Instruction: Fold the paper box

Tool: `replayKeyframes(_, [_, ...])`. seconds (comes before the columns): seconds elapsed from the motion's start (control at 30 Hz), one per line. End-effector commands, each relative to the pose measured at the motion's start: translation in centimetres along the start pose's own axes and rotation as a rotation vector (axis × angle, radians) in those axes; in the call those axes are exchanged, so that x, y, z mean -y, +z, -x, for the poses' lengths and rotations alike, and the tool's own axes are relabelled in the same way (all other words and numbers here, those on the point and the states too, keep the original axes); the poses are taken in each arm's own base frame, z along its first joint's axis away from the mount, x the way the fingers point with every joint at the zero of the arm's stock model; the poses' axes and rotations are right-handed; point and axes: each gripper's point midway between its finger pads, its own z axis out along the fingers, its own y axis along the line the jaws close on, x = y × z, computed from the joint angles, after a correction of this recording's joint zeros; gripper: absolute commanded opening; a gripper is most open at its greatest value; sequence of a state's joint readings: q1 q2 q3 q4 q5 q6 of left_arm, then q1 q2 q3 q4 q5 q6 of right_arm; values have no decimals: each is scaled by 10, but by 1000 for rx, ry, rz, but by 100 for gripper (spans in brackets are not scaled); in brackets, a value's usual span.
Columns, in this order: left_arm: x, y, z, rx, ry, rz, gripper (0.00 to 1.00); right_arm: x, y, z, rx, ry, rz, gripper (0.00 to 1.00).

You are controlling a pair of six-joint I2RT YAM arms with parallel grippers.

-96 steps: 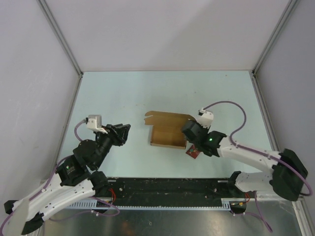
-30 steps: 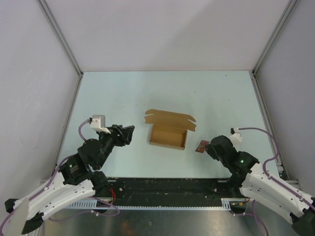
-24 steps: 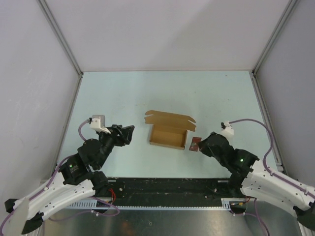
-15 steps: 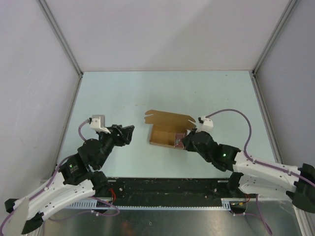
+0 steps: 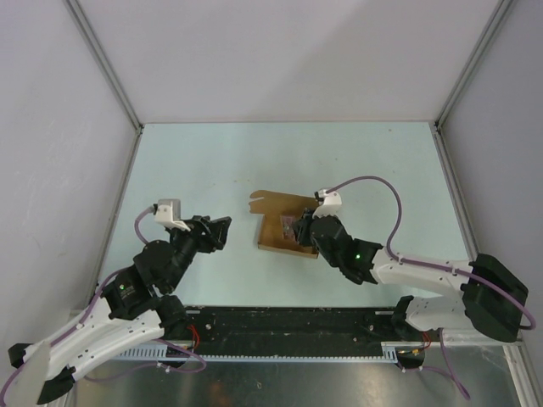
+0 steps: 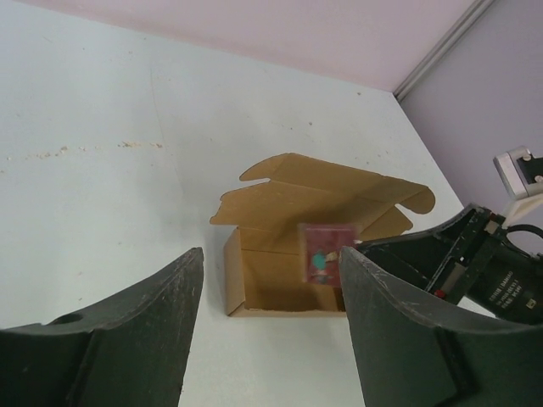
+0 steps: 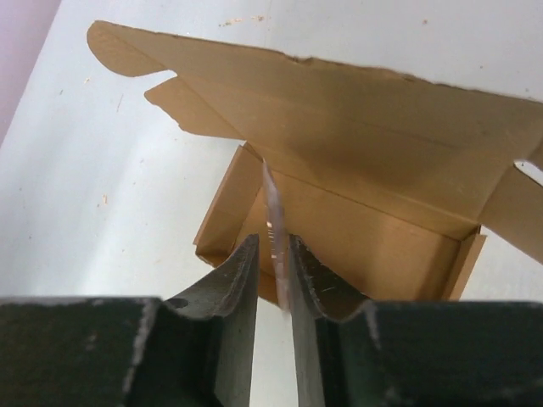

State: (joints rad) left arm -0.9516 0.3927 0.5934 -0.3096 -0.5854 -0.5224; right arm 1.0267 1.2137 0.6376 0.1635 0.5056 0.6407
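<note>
The paper box (image 5: 273, 232) is a brown cardboard tray with its lid flap (image 5: 270, 202) lying open behind it, in the middle of the table. My right gripper (image 5: 297, 227) hangs over the tray's right half. A small dark red square item (image 7: 271, 208) stands edge-on between its fingers. The jaws are slightly parted, with a gap showing on the item's left side. In the left wrist view the red item (image 6: 327, 253) is blurred above the box (image 6: 271, 280). My left gripper (image 5: 219, 227) stays left of the box, open and empty.
A black rail (image 5: 288, 326) runs along the near edge between the arm bases. Grey walls with metal corner posts (image 5: 102, 64) enclose the table on three sides. A purple cable (image 5: 373, 182) loops above the right arm.
The right arm carried the red item from the table right of the box to over the tray, and its jaws are less open than before. The left arm has stayed put.
</note>
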Motion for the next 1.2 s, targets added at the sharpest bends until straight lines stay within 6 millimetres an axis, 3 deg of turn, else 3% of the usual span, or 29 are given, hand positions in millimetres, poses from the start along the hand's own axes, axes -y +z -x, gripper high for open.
replayKeyframes(0.0, [-1, 1, 1, 11, -1, 4, 70, -21, 11, 31, 84, 5, 51, 29])
replayKeyframes(0.17, [-3, -1, -1, 13, -6, 4, 70, -16, 4, 36, 91, 4, 30, 37])
replayKeyframes(0.37, [-4, 1, -3, 7, 2, 10, 70, -1, -27, 51, 100, 0, -18, 38])
replayKeyframes(0.43, [-6, 1, -3, 10, 14, 20, 70, -2, -41, 64, 129, 17, -3, 38])
replayKeyframes(0.5, [-11, 4, 1, 24, 36, 61, 69, 7, -48, 59, 98, -45, -14, 41])
replayKeyframes(0.67, [2, 14, 32, 71, 165, 67, 73, 17, -66, 62, 70, -127, 8, 54])
replayKeyframes(0.87, [31, 35, 55, 104, 241, -34, 74, 12, -99, 95, 128, -166, 110, 59])
replayKeyframes(0.9, [25, 41, 60, 107, 243, -17, 74, 17, -101, 101, 132, -174, 96, 59])
replayKeyframes(0.93, [32, 45, 61, 93, 233, -59, 74, 19, -102, 104, 122, -198, 93, 60])
replayKeyframes(0.97, [22, 50, 68, 107, 224, -30, 74, 21, -104, 109, 99, -214, 71, 62])
replayKeyframes(1.03, [24, 56, 71, 103, 219, -57, 74, 37, -100, 108, 27, -255, 22, 66])
replayKeyframes(1.1, [20, 60, 78, 107, 221, -60, 74, 35, -92, 109, -43, -277, 54, 71])
replayKeyframes(1.17, [22, 65, 77, 86, 229, -88, 75, 47, -82, 113, -92, -312, 58, 73])
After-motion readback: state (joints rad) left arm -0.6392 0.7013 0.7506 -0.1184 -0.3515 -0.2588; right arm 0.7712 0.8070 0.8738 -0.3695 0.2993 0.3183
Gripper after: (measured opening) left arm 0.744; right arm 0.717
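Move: The right hand is over the box, with the red card between or just below its barely parted fingertips, about 1 cm ahead, 3 cm left and 2 cm down. The box's middle lies some 3 cm ahead, 2 cm left and 11 cm below; the raised lid's middle is about 8 cm ahead, 1 cm left and 5 cm down. From the left hand, the box is roughly 8 cm ahead, 16 cm right and 21 cm below. Easing forward barely 1 cm as its fingers, already starting to part, spread wide, the right hand leaves the red card over the box. It then climbs about 12 cm and swings some 10 cm right towards the lid's right end, its fingertips tipping up about 10 degrees. Later the left hand, empty and open, goes forward some 7 cm and up 4, its left side rolling up. ##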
